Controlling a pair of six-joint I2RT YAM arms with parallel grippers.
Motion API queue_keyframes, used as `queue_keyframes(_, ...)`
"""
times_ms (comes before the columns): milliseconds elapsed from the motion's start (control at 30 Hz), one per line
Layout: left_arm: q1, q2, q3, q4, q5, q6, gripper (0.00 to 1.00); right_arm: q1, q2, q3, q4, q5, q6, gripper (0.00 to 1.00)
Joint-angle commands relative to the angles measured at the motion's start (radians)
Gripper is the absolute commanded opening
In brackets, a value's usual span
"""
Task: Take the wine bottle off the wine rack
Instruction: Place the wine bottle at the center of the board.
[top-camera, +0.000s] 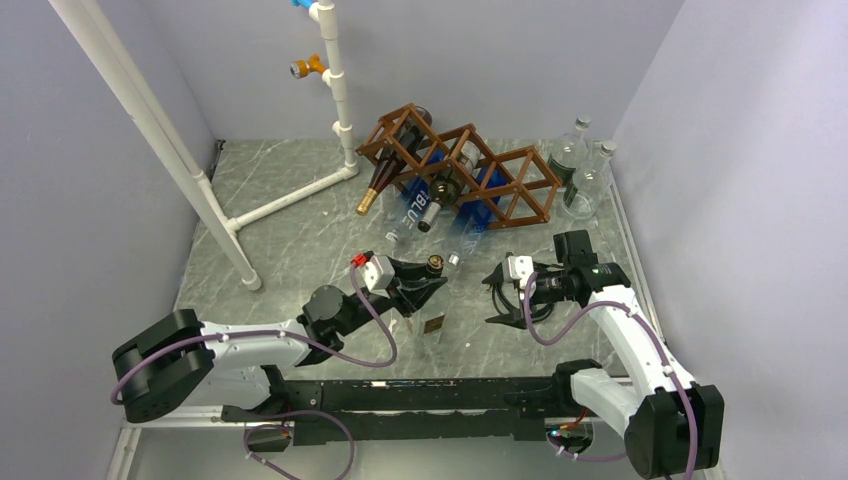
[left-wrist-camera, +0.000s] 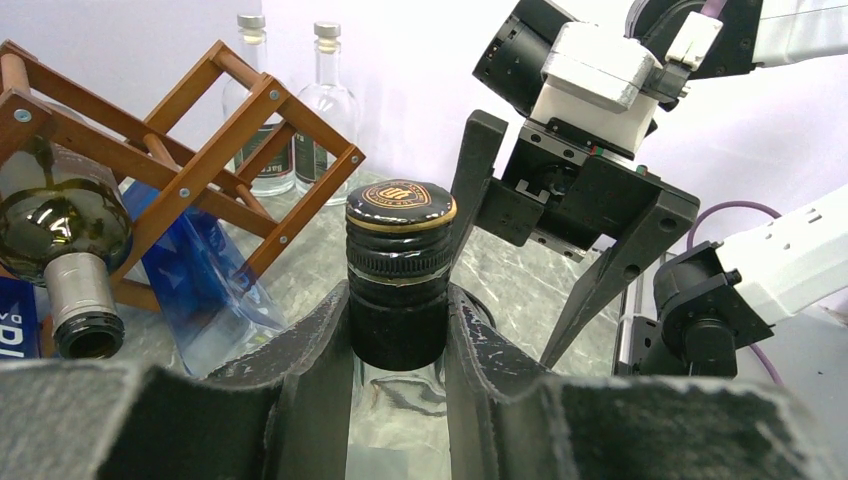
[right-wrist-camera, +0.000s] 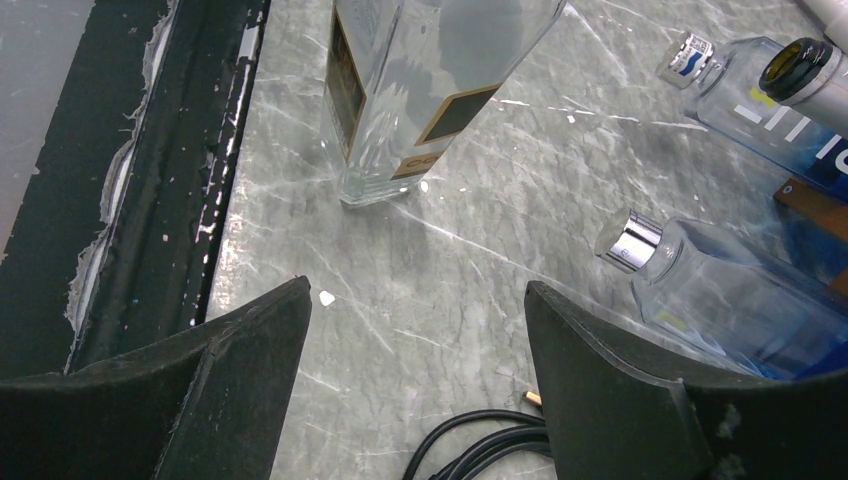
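The wine bottle (top-camera: 433, 323), clear and square with a black and gold cap (left-wrist-camera: 400, 215), stands upright on the marble table in front of the wine rack. My left gripper (top-camera: 428, 285) is shut on its neck just below the cap, and the left wrist view shows both pads pressed against it (left-wrist-camera: 398, 300). The brown lattice wine rack (top-camera: 510, 185) (left-wrist-camera: 215, 150) sits behind it. My right gripper (top-camera: 500, 295) hangs open just right of the bottle, with bare table between its fingers (right-wrist-camera: 418, 300). The bottle's base (right-wrist-camera: 400, 100) appears in the right wrist view.
Dark bottles (top-camera: 378, 185) (left-wrist-camera: 60, 230) and blue bottles (top-camera: 415, 205) (right-wrist-camera: 740, 300) lie in the rack, necks pointing at me. Clear bottles (top-camera: 572, 160) stand at the back right. A white pipe frame (top-camera: 200, 180) fills the left. A black cable (right-wrist-camera: 480, 440) lies under my right gripper.
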Motion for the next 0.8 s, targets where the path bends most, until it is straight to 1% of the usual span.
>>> queue_keyframes(0,0.002,-0.010,0.013,0.174,0.027,-0.039,0.13,-0.004,-0.015,0.026,0.005,-0.018,-0.008,0.81)
queue_keyframes(33,0.002,-0.012,0.008,0.172,0.028,-0.039,0.18,-0.003,-0.015,0.026,0.005,-0.020,-0.009,0.81)
queue_keyframes(133,0.002,-0.021,-0.004,0.158,0.036,-0.039,0.28,-0.003,-0.014,0.027,0.003,-0.023,-0.010,0.81)
queue_keyframes(667,0.002,-0.086,-0.041,0.070,0.078,-0.042,0.67,-0.003,-0.007,0.028,0.003,-0.028,-0.006,0.82)
queue_keyframes(767,0.002,-0.127,-0.041,0.019,0.078,-0.044,0.78,-0.003,-0.008,0.027,0.002,-0.029,-0.007,0.82)
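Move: My left hand still holds the square clear bottle by its neck. The bottle leans forward, its foot at its spot on the board, about 4 cm back and 1 cm left of this hand, 24 cm below. The cable coil lies some 7 cm ahead and 20 cm right; the lying blue bottle with the silver cap is roughly 24 cm ahead and 10 cm right, both near board level. From my right hand the spot is about 16 cm left, 2 cm back and 14 cm lower. With the bottle's foot already down, I ease my left hand back about 2 cm towards myself to bring the neck over the base. Partway through I open the fingers from their neck grip to nearly three-quarters wide, rising some 1.5 cm and edging about 1 cm left, with a slight clockwise turn of the wrist. ##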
